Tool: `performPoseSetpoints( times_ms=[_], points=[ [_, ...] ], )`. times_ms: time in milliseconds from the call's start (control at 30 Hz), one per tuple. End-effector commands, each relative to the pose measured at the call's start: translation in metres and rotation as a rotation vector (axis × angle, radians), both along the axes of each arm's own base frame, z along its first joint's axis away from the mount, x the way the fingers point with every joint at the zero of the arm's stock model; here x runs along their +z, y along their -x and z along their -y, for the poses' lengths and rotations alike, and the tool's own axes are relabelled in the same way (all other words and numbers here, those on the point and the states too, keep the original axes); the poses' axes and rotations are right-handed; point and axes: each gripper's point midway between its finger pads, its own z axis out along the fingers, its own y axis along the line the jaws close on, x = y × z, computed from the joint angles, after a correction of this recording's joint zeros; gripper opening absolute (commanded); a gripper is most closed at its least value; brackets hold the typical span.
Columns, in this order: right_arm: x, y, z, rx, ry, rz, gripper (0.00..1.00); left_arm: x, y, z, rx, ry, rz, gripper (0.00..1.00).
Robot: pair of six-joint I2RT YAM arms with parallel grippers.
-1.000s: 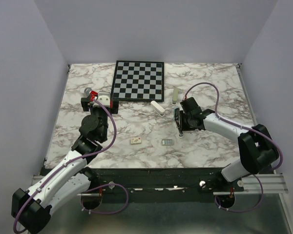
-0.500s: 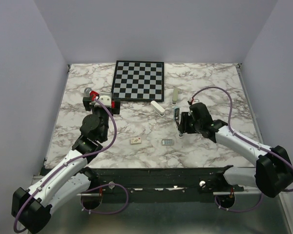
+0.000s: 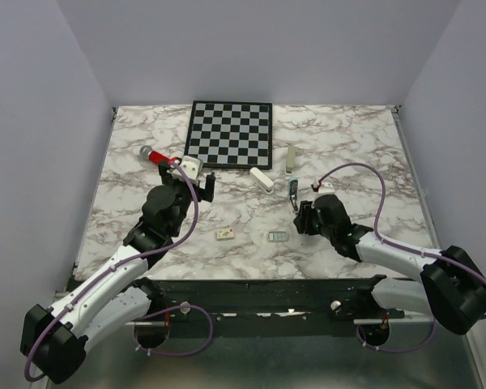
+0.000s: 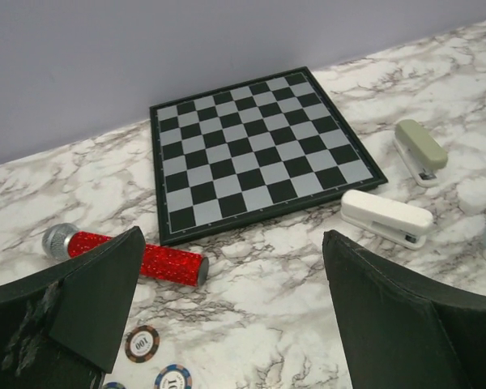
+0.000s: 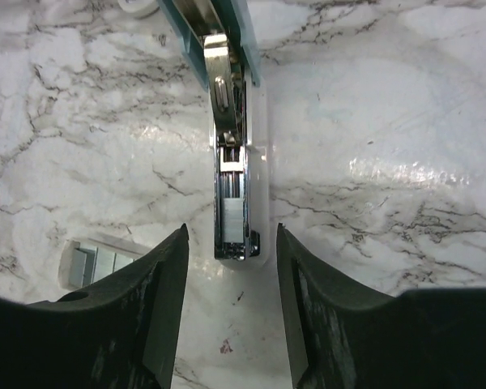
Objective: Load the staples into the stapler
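Observation:
The stapler [image 3: 294, 192] is teal and lies opened out right of centre, its metal channel [image 5: 231, 174] facing up, with a short strip of staples in its near end. In the right wrist view the channel's near end sits just ahead of my right gripper [image 5: 231, 243], which is open and holds nothing. The other staples [image 3: 279, 236], a small silvery block with a pale rim, lie on the marble just left of that gripper [image 3: 302, 217]; the left finger half hides them [image 5: 87, 258]. My left gripper [image 3: 196, 190] hovers wide open and empty over bare marble [image 4: 233, 267], left of centre.
A chessboard [image 3: 229, 134] lies at the back centre. A white stapler [image 3: 262, 179] and a grey-green stapler [image 3: 291, 160] rest in front of its right corner. A red glitter cylinder [image 3: 156, 156] lies at the left, poker chips [image 4: 142, 343] near it, and a small tile [image 3: 225, 234] in front.
My right gripper has widened and drawn back toward the near edge, away from the stapler's channel. My left gripper has swung right, off the red cylinder.

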Motion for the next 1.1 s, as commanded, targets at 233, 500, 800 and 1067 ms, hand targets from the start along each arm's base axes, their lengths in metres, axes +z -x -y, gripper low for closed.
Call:
performPoseSetpoints(
  times_ms=[233, 500, 800, 1067],
  points=[
    [-0.001, -0.017, 0.002, -0.033, -0.002, 0.113, 0.47, 0.001, 0.023, 0.051, -0.311, 0.009, -0.039, 0.99],
    [-0.007, -0.017, -0.001, -0.007, 0.007, 0.122, 0.4, -0.001, 0.038, 0.076, -0.486, -0.027, -0.018, 0.99],
    [0.002, -0.017, -0.005, 0.053, 0.02, 0.146, 0.18, -0.007, 0.065, 0.11, -0.766, -0.095, 0.029, 0.99],
    [0.051, -0.007, -0.021, 0.23, -0.014, 0.256, 0.1, -0.024, 0.09, 0.132, -1.017, -0.195, 0.022, 0.99]
  ],
)
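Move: The open blue stapler's middle lies about 6 cm ahead of the right gripper, 2 cm to its left and 2 cm lower, its nose nearly between the fingertips. The grey staple box sits some 7 cm left and 7 cm back of this gripper, the white stapler 15 cm ahead and 13 cm left. From the left gripper, the blue stapler is roughly 33 cm right, 3 cm ahead and 24 cm below; the card pack is 8 cm right and 10 cm back. Ease the right gripper a little forward and down, close its half-open fingers onto the sides of the blue stapler's nose, then raise it about 2.5 cm with the grip kept. Meanwhile sweep the left gripper, wide open and empty, some 11 cm right and 7 cm back, sinking about 3 cm and turning nearly 50 degrees clockwise towards the stapler. ##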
